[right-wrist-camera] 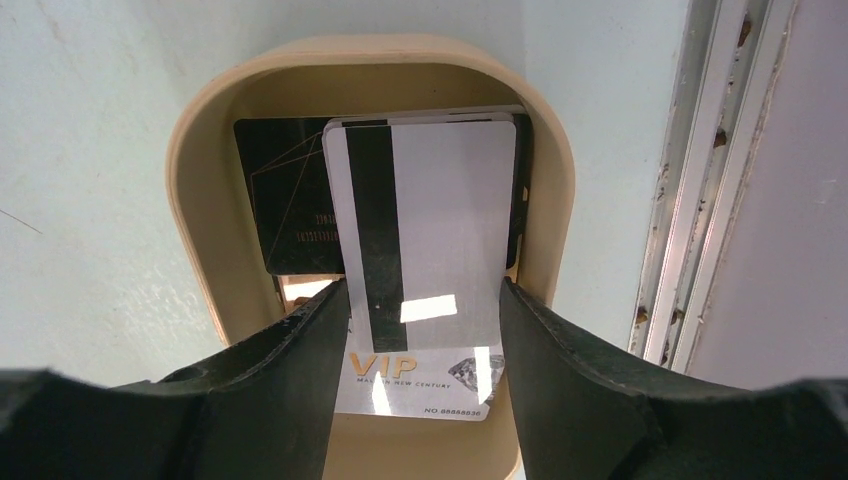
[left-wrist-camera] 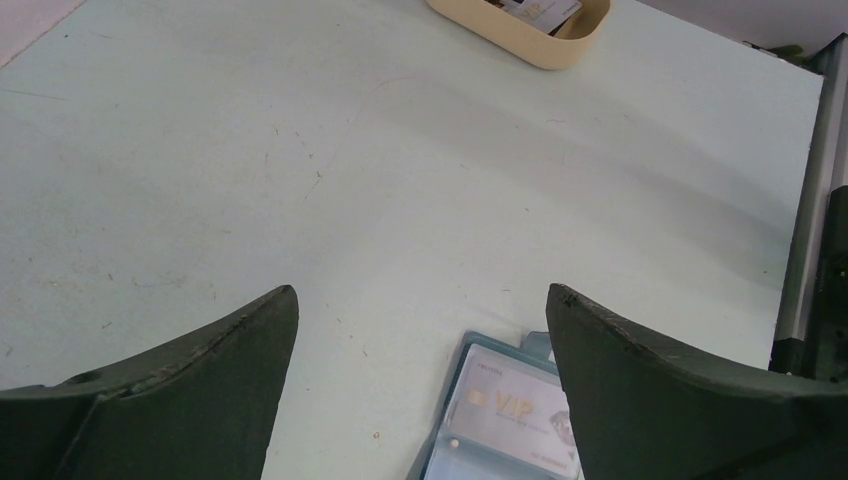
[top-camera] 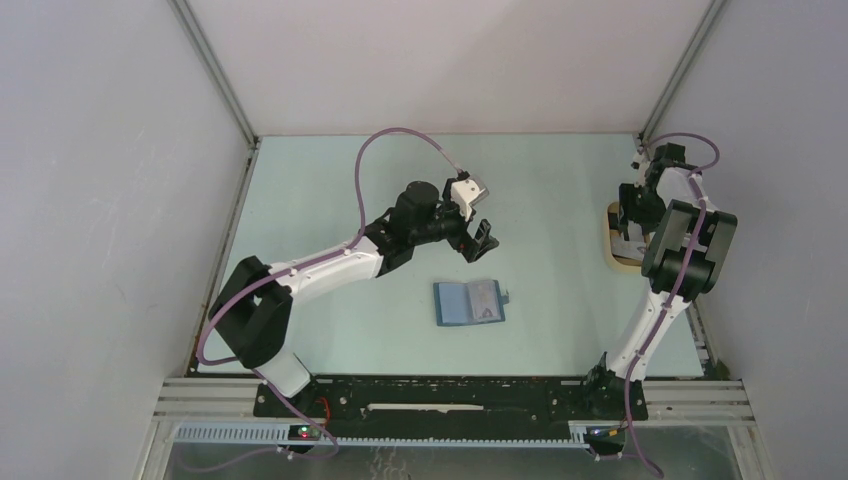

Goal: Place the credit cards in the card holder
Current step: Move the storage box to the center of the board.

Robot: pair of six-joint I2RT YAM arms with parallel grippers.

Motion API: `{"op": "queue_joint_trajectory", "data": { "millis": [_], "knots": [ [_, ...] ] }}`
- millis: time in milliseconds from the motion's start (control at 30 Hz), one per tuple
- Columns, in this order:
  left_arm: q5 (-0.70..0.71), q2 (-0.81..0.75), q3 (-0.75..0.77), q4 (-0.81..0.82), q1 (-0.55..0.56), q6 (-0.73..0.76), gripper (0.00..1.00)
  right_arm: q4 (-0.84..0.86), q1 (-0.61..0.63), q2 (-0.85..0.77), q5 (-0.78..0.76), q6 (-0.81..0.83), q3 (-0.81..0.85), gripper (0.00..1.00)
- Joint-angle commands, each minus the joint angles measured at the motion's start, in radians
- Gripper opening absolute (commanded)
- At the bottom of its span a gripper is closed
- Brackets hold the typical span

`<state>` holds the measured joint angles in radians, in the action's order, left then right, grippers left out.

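Observation:
The card holder [top-camera: 470, 302] lies open on the table's middle, teal-blue, with a whitish VIP card [left-wrist-camera: 510, 405] in one pocket. My left gripper [top-camera: 483, 243] hovers just beyond it, wide open and empty; in the left wrist view [left-wrist-camera: 421, 288] the card holder [left-wrist-camera: 455, 440] shows low between the fingers. My right gripper [right-wrist-camera: 420, 290] reaches into the beige tray [right-wrist-camera: 190, 200]. Its fingers press both long edges of a white credit card [right-wrist-camera: 440, 200] with a black stripe. A black card [right-wrist-camera: 285, 210] and a silver VIP card [right-wrist-camera: 420, 385] lie under it.
The beige tray [top-camera: 612, 255] sits at the table's right edge, close to the metal frame rail [right-wrist-camera: 700, 200]. It also shows at the top of the left wrist view [left-wrist-camera: 520, 45]. Grey walls enclose the table on three sides.

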<state>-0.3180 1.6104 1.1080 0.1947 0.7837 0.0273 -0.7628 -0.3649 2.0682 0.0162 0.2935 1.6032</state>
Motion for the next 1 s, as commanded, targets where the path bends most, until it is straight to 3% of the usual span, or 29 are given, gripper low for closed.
{"op": "queue_joint_trajectory", "data": {
  "millis": [0,267,667,967],
  "knots": [
    [-0.009,0.005,0.036,0.005,-0.003,0.021,0.98,-0.022,-0.002,-0.012,0.013,0.023,0.011,0.65],
    [-0.011,0.005,0.037,0.003,-0.003,0.022,0.98,-0.027,0.008,-0.042,0.077,0.046,-0.007,0.55],
    [-0.015,0.008,0.038,0.002,-0.003,0.022,0.98,-0.029,0.107,-0.136,0.160,0.146,-0.088,0.59],
    [-0.014,0.007,0.038,0.000,-0.003,0.023,0.99,-0.135,0.242,-0.148,0.342,0.272,-0.132,0.39]
  ]
}}
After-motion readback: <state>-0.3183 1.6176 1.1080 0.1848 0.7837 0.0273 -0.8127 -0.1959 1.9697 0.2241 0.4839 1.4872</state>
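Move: The storage box is right around the right fingers, its middle roughly 1 cm to their left and 1 cm back, about 1 cm lower. The top white card lies about 1 cm ahead between the fingers and 2 cm below. The side rail is level with this hand, some 9 cm to its right; the open card holder is about 34 cm left and 17 cm back. From the idle left hand the box lies some 33 cm right, 8 cm ahead and 17 cm below. The right hand brings its left finger against the inside of the storage box's left wall and pushes the box along to the left, towards the board's middle. Starting slowly and then speeding up, it travels about 10 cm left at nearly the same height, swings some 25 degrees counter-clockwise and partly closes its fingers. ##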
